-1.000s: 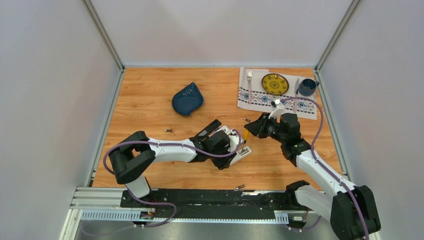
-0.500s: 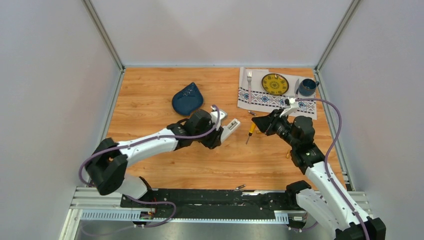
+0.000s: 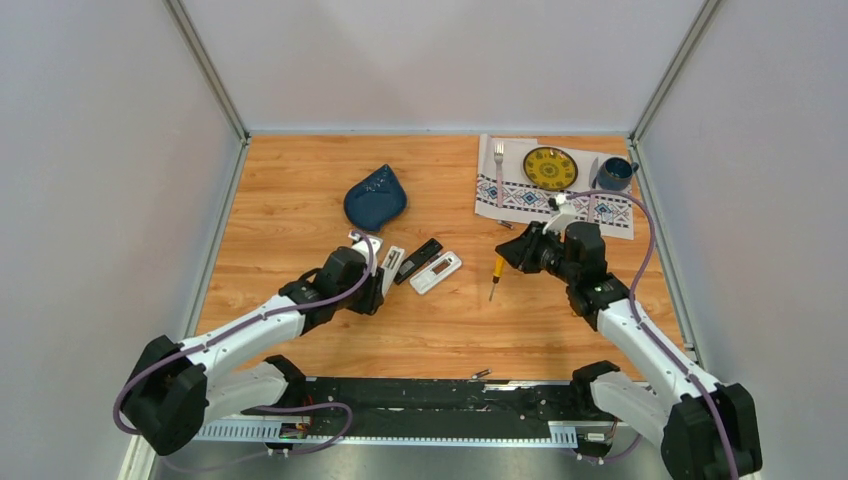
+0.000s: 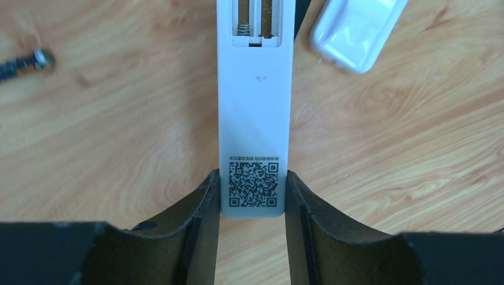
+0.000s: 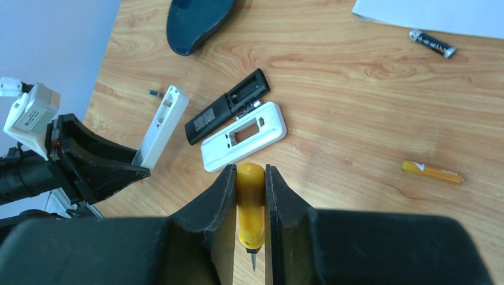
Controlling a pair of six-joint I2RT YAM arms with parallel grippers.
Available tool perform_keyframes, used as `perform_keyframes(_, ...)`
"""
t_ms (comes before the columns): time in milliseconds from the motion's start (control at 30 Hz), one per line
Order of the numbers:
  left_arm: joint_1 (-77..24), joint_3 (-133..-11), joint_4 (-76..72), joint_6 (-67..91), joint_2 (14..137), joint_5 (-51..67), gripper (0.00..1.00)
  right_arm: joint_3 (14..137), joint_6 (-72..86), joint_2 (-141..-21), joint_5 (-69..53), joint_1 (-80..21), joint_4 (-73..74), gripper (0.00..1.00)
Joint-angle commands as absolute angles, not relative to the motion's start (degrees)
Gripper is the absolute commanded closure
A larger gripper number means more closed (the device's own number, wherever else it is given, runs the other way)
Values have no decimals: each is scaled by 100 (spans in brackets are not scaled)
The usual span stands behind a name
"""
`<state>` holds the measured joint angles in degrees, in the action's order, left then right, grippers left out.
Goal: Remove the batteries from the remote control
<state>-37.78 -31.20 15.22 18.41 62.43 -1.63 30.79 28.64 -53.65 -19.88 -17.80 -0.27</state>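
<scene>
My left gripper [image 4: 252,180] is shut on the QR-code end of a slim white remote control [image 4: 254,107]; its open battery bay [image 4: 257,22] shows a spring. From above, the remote [image 3: 393,258] lies just right of that gripper [image 3: 379,274]. A black remote [image 5: 226,107] and a white shell piece [image 5: 243,135] lie beside it. Loose batteries rest on the wood: a dark one [image 5: 432,43], an orange one [image 5: 432,171], another dark one [image 4: 24,62]. My right gripper [image 5: 249,172] is shut on an orange-handled screwdriver [image 5: 250,202], right of the remotes [image 3: 496,270].
A dark blue teardrop dish [image 3: 375,197] sits behind the remotes. At the back right, a patterned cloth [image 3: 520,200] carries a yellow plate [image 3: 550,168], a fork [image 3: 499,158] and a blue mug [image 3: 615,174]. Grey walls close in both sides.
My left arm has swung left and back with the white remote in its jaws, uncovering the black remote and white shell. The right gripper shifted slightly with the screwdriver.
</scene>
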Motion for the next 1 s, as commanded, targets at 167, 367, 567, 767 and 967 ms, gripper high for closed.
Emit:
perform_keyframes(167, -3770, -2417, 1459, 3093, 5845, -975, 100, 3366, 2856, -6608, -2522, -1758, -220, 100)
perform_keyframes(367, -3762, -2443, 1564, 3261, 5993, -1362, 100, 3665, 2804, -7347, -2645, -1766, -18, 100)
perform_keyframes(567, -3770, -2558, 1582, 3270, 6389, -1354, 100, 3999, 2690, -8075, -2733, -1767, 536, 93)
perform_keyframes(767, -3770, -2549, 1406, 3296, 6451, -1222, 92, 4183, 2584, -8420, -2734, -1767, 826, 71)
perform_keyframes(967, -3762, -2549, 1362, 3138, 6267, -1134, 71, 4175, 2523, -8306, -2637, -1767, 862, 40)
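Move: The right hand holds the screwdriver above its laying spot, some 15 cm below, 4 cm to its left and 4 cm back; the bulky white remote lies 13 cm left and 1 cm ahead, the orange battery 17 cm right and 6 cm back. The left hand holds the slim white remote over its spot, about 3 cm ahead, 1 cm left and 5 cm below; the black remote lies 9 cm ahead and 8 cm right. The right fingers let go of the screwdriver just above the table, opening only at the end, after sinking about 12 cm and tipping some 30 degrees further down. Meanwhile the left hand, keeping its pinch on the slim white remote's end, lowers it towards the tabletop while shifting left and turning counter-clockwise, then holds there. ##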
